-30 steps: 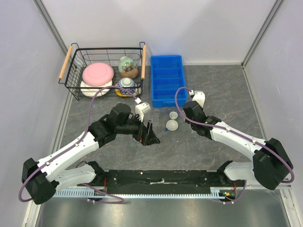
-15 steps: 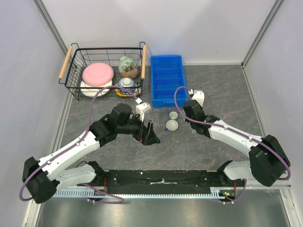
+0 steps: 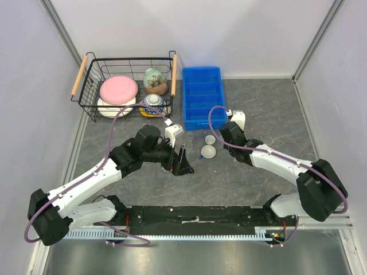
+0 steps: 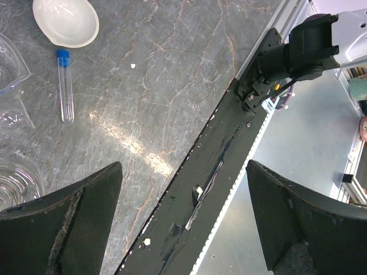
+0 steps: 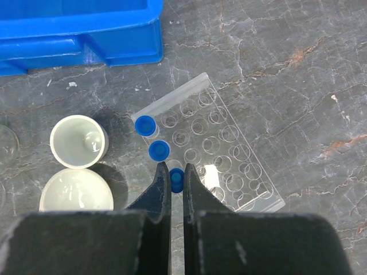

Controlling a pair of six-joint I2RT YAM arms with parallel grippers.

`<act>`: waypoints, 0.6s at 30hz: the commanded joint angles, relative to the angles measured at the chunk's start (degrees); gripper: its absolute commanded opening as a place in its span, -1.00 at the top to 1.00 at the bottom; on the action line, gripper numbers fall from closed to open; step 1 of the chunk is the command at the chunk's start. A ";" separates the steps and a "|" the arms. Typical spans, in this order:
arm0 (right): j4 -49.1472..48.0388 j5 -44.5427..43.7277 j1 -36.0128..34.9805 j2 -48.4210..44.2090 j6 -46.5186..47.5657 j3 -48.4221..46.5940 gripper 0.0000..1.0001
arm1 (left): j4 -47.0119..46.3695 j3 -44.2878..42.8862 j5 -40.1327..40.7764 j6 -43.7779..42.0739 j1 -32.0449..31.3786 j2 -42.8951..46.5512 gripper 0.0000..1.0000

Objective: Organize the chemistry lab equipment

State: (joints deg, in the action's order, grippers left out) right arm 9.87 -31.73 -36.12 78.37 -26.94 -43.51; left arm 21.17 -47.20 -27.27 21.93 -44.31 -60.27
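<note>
My right gripper [image 5: 176, 172] is shut on a blue-capped tube [image 5: 177, 181], held upright at the near end of a clear rack [image 5: 229, 154]. Two more blue-capped tubes [image 5: 145, 125] [image 5: 158, 150] stand in the same row of the rack. Left of the rack sit two white dishes [image 5: 78, 141] [image 5: 75, 196]. My left gripper [image 4: 183, 172] hangs open and holds nothing, above the middle of the table. In its view a blue-capped tube [image 4: 66, 86] lies flat on the table beside a white dish [image 4: 66, 22], with clear glass flasks [image 4: 14, 180] at the left edge.
A blue divided bin [image 3: 202, 97] stands behind the rack. A wire basket [image 3: 92, 100] with pink, white and patterned crockery sits at the back left. The black base rail [image 4: 212, 172] runs along the table's near edge. Both white dishes [image 3: 208, 150] lie between the arms.
My right arm has shifted slightly to the left with the tube in its grip. The left arm has not moved.
</note>
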 commanded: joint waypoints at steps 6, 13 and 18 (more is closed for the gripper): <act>-1.69 -0.27 0.26 1.88 -0.83 0.62 1.00 | -0.07 -1.32 0.37 -2.16 0.28 -0.02 -0.90; -1.61 -0.18 0.26 1.79 -0.92 0.62 0.56 | 0.01 -1.23 0.55 -2.07 0.28 -0.11 -0.90; -0.82 -0.18 0.26 1.00 -1.10 0.27 0.05 | 0.28 -1.40 2.39 -1.98 0.28 -0.29 -0.90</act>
State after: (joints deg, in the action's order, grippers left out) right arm 9.72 -31.68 -36.10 79.68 -27.64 -43.51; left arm 21.19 -47.20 -26.96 21.91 -44.31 -60.31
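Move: The tube is pinched by its blue cap in the right fingers, already in its rack hole, which lies straight below, about 3 cm down. The second capped tube stands about 2 cm ahead and 1 cm left, the first about 4 cm ahead and 3 cm left. The white cup is some 8 cm left and 4 cm ahead; the bowl is about 9 cm left, level. From the left hand, the hole is roughly 18 cm right, 9 cm ahead and 13 cm lower. Lower the right gripper straight down a little more, under 1 cm, to settle the held test tube in its rack hole. Then stop there without turning the wrist and open the fingers to somewhat over a third of their range, letting go of the blue cap. ##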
